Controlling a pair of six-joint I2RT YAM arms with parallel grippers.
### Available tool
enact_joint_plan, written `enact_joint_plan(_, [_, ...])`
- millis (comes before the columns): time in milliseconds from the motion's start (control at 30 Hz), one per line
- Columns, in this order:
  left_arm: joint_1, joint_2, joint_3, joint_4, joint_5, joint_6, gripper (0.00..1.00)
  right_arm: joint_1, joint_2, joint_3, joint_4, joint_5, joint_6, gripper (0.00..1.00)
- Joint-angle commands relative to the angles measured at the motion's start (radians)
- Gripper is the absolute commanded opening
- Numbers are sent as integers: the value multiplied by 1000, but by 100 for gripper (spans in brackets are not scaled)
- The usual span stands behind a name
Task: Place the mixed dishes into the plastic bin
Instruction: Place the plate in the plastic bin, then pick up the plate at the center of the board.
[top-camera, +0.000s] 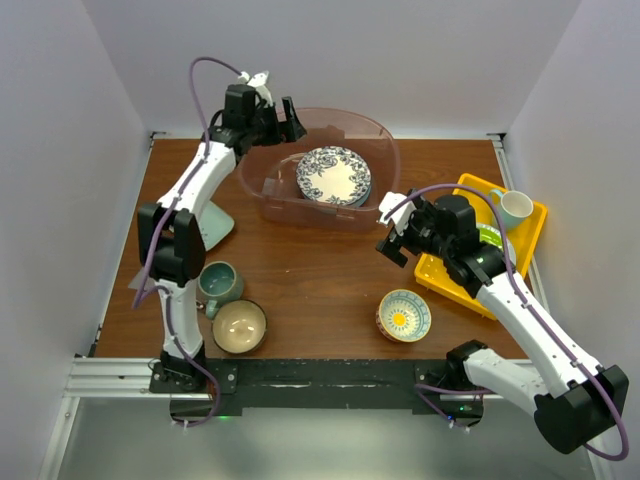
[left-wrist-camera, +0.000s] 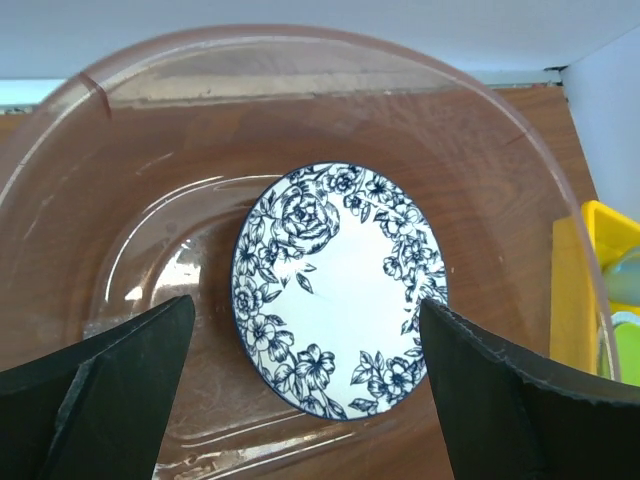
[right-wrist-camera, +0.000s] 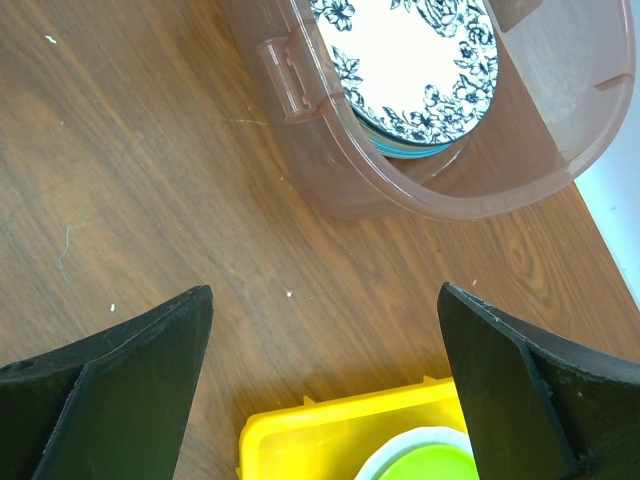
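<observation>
The plastic bin (top-camera: 385, 140) stands at the back of the table with a blue-patterned plate (top-camera: 333, 176) lying flat in it on another dish. My left gripper (top-camera: 280, 118) hangs open over the bin's left rim, nothing between its fingers. In the left wrist view that plate (left-wrist-camera: 340, 290) lies below the spread left gripper (left-wrist-camera: 305, 303). My right gripper (top-camera: 392, 228) is open above bare wood between bin and tray. On the table sit a teal mug (top-camera: 218, 283), a tan bowl (top-camera: 239, 326), a patterned bowl (top-camera: 403, 315) and a mint square dish (top-camera: 215, 222), partly behind the left arm.
A yellow tray (top-camera: 530, 228) at the right holds a lime-green plate (right-wrist-camera: 430, 465) and a pale mug (top-camera: 513, 207). White walls close in the table on three sides. A metal rail (top-camera: 110, 375) runs along the near edge.
</observation>
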Motion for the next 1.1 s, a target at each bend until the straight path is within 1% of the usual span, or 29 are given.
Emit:
enact_joint_plan(0, [5,-150,-61,70,-57,53,100,7,-15,7,22,-14,-14,98])
enact_joint_plan(233, [18,-343,-215,157,-100,67,100,12,-9,19,-6,-70,-29,98])
enact_joint_plan(500, [28,-588,-440,272,-105,77,100,25,-2,32,-39,-130,-51,98])
enact_joint_plan(600, [30,-670,-505,289,-105,81,100,36,8,39,-52,-154,-60,98])
enact_joint_plan(800, [31,-811,-608,271,-102,89,100,84,43,67,-84,-200,-103,98])
enact_joint_plan(1000, [33,-926,-704,208,-105,110,100,180,112,113,-130,-200,-154,98])
enact_joint_plan(1067, [33,-964,-732,180,-134,119,100,214,138,133,-150,-205,-163,98])
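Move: The flower-patterned plate lies already released on the stack in the bin, about 8 cm right of the open left hand, roughly level with it in reach and 15 cm below. From that hand the green square dish is some 22 cm left and 10 cm back, the mug 18 cm left and 26 cm back. From the right hand the plate is about 28 cm ahead and 12 cm left; the patterned bowl sits 7 cm back and 5 cm right, the yellow tray's middle 12 cm ahead and 23 cm right. The plate is left in the bin as the empty left hand backs off from it, about 18 cm towards the base, while climbing some 15 cm and drifting left, fingers wide open and tipping up roughly 25 degrees. The open right hand, slow at first, swings left and back over bare table, away from the tray, turning counter-clockwise and sinking slightly. ##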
